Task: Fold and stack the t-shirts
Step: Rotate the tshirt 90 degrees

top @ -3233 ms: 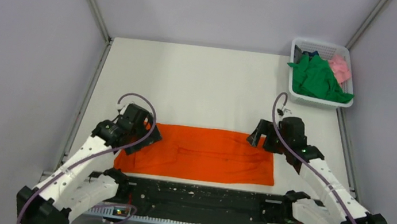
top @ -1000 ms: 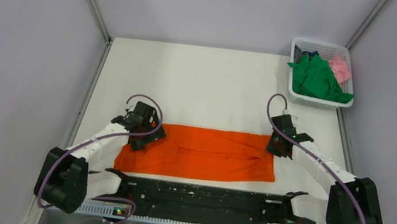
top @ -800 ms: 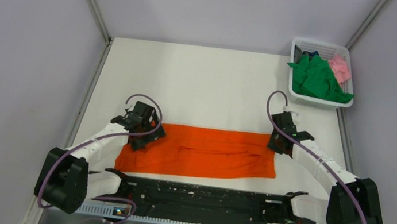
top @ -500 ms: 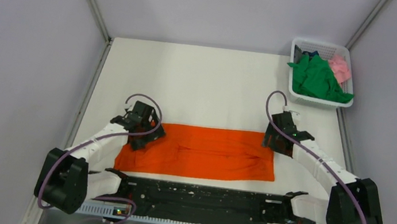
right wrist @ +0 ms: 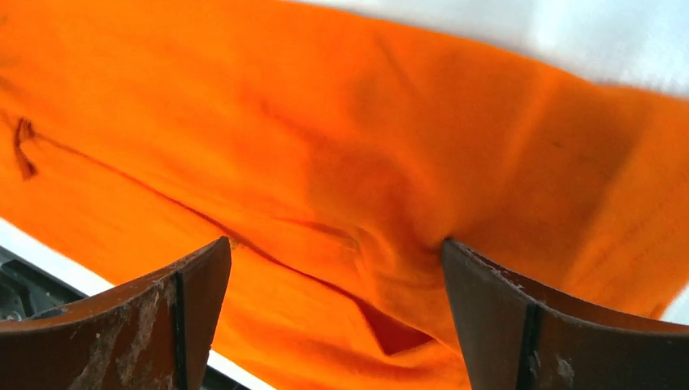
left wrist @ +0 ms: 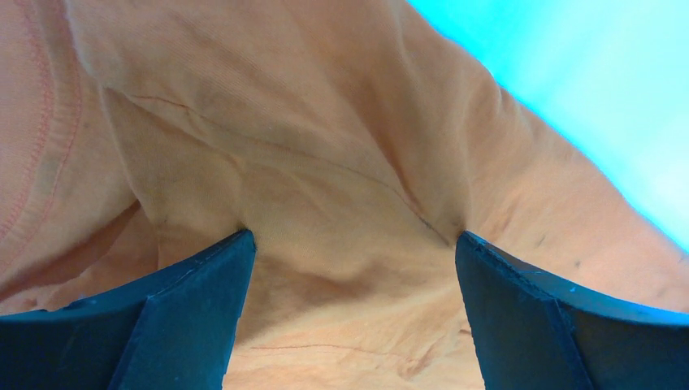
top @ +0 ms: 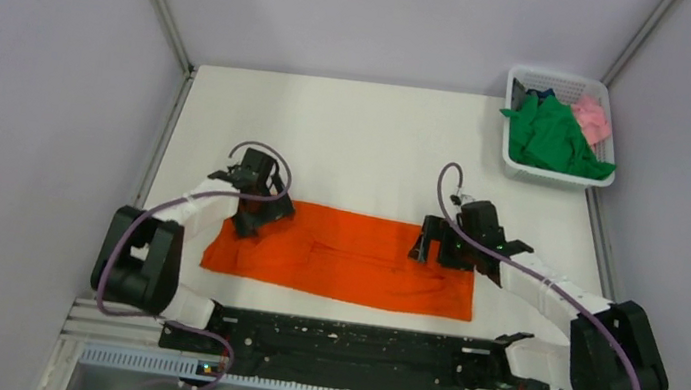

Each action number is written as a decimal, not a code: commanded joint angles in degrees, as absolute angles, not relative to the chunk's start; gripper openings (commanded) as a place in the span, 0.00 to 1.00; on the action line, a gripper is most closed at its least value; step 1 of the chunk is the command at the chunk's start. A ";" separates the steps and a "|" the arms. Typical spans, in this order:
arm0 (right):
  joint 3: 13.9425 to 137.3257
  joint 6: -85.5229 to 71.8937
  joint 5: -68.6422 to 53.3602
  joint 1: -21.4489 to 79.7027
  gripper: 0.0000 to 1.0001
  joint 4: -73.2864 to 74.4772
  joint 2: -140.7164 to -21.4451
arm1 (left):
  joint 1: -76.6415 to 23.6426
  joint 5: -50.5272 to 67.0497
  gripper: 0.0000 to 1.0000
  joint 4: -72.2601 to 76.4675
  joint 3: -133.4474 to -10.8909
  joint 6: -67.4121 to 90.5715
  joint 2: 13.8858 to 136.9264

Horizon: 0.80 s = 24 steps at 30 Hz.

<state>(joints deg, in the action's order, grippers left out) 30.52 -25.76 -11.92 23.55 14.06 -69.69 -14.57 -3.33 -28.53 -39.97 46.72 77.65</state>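
Note:
The orange t-shirt [top: 343, 260] lies as a long folded band across the near part of the white table [top: 358, 146], slightly slanted. My left gripper [top: 256, 216] stands open on its far left corner. In the left wrist view both fingertips [left wrist: 231, 252] press down on wrinkled orange cloth [left wrist: 325, 122], with nothing pinched between them. My right gripper [top: 431, 244] is open over the far edge towards the right end. In the right wrist view its fingers [right wrist: 463, 264] straddle a crease in the cloth [right wrist: 325, 106]. The green t-shirt [top: 556, 137] and the pink t-shirt [top: 594, 117] lie bunched in the basket.
The white lattice basket [top: 554, 175] stands at the far right corner of the table. A black rail [top: 342, 341] runs along the near edge between the arm bases. Grey walls close in both sides and the back.
My right gripper has opened, let go of the orange cloth and slid left along its far edge. The band's left end has shifted and the band now slants. The left gripper moved slightly away, still open.

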 commanded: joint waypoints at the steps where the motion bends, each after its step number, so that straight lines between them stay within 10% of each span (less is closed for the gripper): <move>1: 28.18 -27.69 -14.58 26.60 0.99 9.55 -71.22 | -11.65 -1.78 0.99 -16.96 -50.18 43.86 92.97; 15: 23.54 -29.70 -21.95 46.40 0.99 4.78 -67.13 | -17.73 26.30 0.99 -16.06 -126.88 48.87 150.23; 24: 32.11 -27.70 -23.38 55.81 0.99 -3.92 -80.44 | -22.23 23.42 0.99 7.98 -141.22 67.57 166.01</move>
<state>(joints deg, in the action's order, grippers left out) 28.69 -29.52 -22.61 51.94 -4.21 -76.97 -21.28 27.66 4.38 -136.97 60.73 159.89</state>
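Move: The folded orange t-shirt lies crosswise under both open hands, about 1 cm below their finger points. Its middle is some 19 cm to the right of the left hand and 6 cm back, and from the right hand about 20 cm to the left and 5 cm back. The white basket stands roughly 35 cm ahead of the right hand and 28 cm to its right. Fast and far forward, about 35 cm, and then increasingly to the right as well, the left hand drags its end of the t-shirt with open fingers on the cloth, rising slightly and tilting its left side down. At the same time the right hand, also open and on the cloth, sweeps left and back towards the near table edge, turning some 30 degrees counter-clockwise. ##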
